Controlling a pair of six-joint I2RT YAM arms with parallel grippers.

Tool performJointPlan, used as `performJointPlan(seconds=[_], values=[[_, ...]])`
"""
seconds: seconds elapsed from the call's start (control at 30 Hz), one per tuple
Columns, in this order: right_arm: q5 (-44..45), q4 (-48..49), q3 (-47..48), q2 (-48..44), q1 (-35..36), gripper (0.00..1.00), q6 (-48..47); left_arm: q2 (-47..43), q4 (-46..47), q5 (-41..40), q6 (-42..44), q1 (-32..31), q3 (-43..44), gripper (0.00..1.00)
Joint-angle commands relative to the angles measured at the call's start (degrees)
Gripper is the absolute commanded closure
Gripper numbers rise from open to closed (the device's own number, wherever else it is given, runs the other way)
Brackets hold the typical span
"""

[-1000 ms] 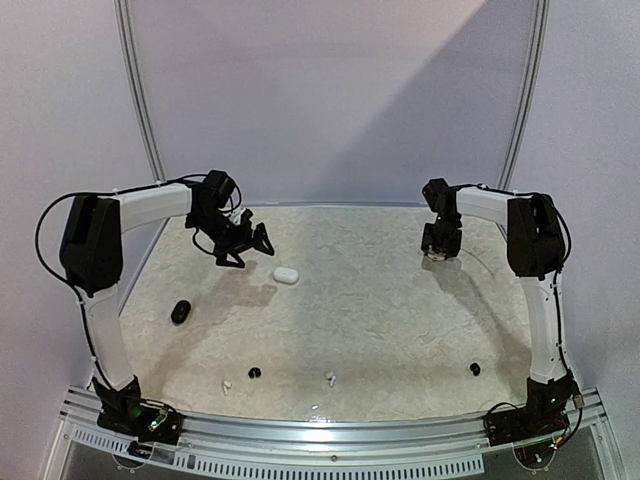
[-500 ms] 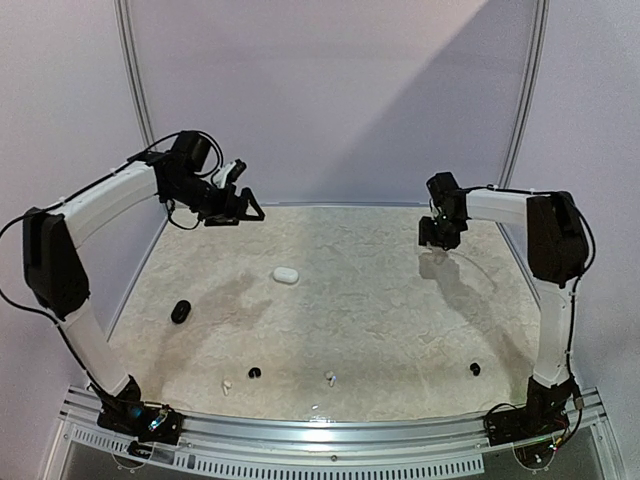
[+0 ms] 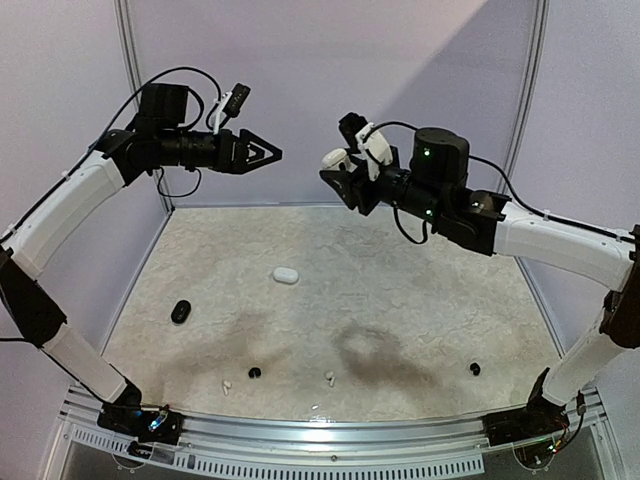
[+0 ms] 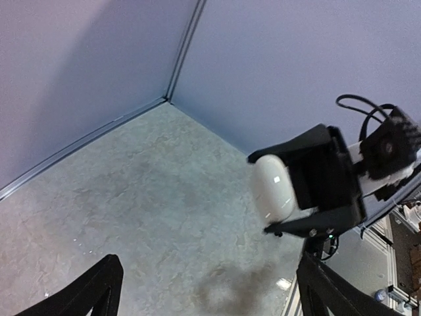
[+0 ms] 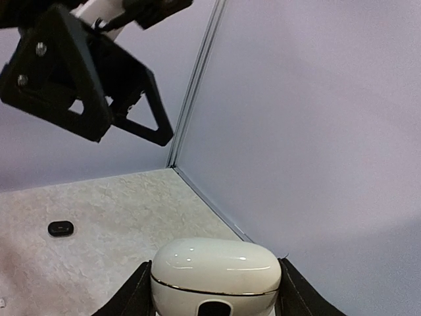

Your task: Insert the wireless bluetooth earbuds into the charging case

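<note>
High above the table, my right gripper is shut on a glossy white charging case, lid closed. The right wrist view has this case clamped between both fingers. My left gripper hangs open and empty, pointing at the held case a short gap away. From the left wrist, the case floats ahead of the wide-apart left fingers. Earbuds lie near the table's front edge: a white one, a black one, another white and another black.
A second white case lies closed at the middle back of the table. A black case rests at the left, also visible from the right wrist. Purple walls enclose the back and sides.
Both arms have risen from the back of the table. The right gripper swung up and to the centre with the white case; the left gripper lifted and turned to face it.
</note>
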Motion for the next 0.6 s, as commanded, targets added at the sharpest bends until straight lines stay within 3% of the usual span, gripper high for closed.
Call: performJointPlan(seconds=[0.0, 0.2, 0.3, 0.47, 0.57], values=[[9.5, 1.4, 2.7, 2.8, 5.8, 0.73, -10.5, -2.2, 0.9, 3.5, -1.3, -2.8, 0.3, 0.06], [14.5, 1.3, 6.4, 5.4, 10.5, 0.75, -13.7, -2.3, -0.6, 0.8, -1.0, -6.2, -1.6, 0.12], [15.1, 0.6, 7.4, 5.9, 11.2, 0.75, -13.6, -1.4, -2.7, 0.4, -0.1, -8.0, -1.1, 0.22], [16.0, 0.9, 7.6, 5.9, 11.5, 0.75, -12.6, -1.1, -5.9, -0.7, 2.5, -9.7, -1.3, 0.31], [16.3, 1.2, 7.9, 6.2, 11.9, 0.75, -12.9, -0.5, -7.1, -0.7, 2.6, -9.8, -0.8, 0.45]])
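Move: The charging case, shut and upright in the right fingers, lies about 11 cm to the right of the left hand, roughly level with it in reach and height. Seen from the right hand, the empty, wide-open left gripper is some 12 cm to the left and 1 cm farther out. Far below on the table, a white case lies about 11 cm ahead of the left hand, 3 cm to its left and 38 cm down. The charging case, still gripped by the right hand, is brought about 5 cm left and 4 cm back towards the left gripper, tilting some 10 degrees finger-up and stopping early. The left hand comes to meet it, about 6 cm back and 4 cm right, rising slightly and sinking again, swinging 10 degrees clockwise and closing partway around the case's near end; firm contact can't be seen. ##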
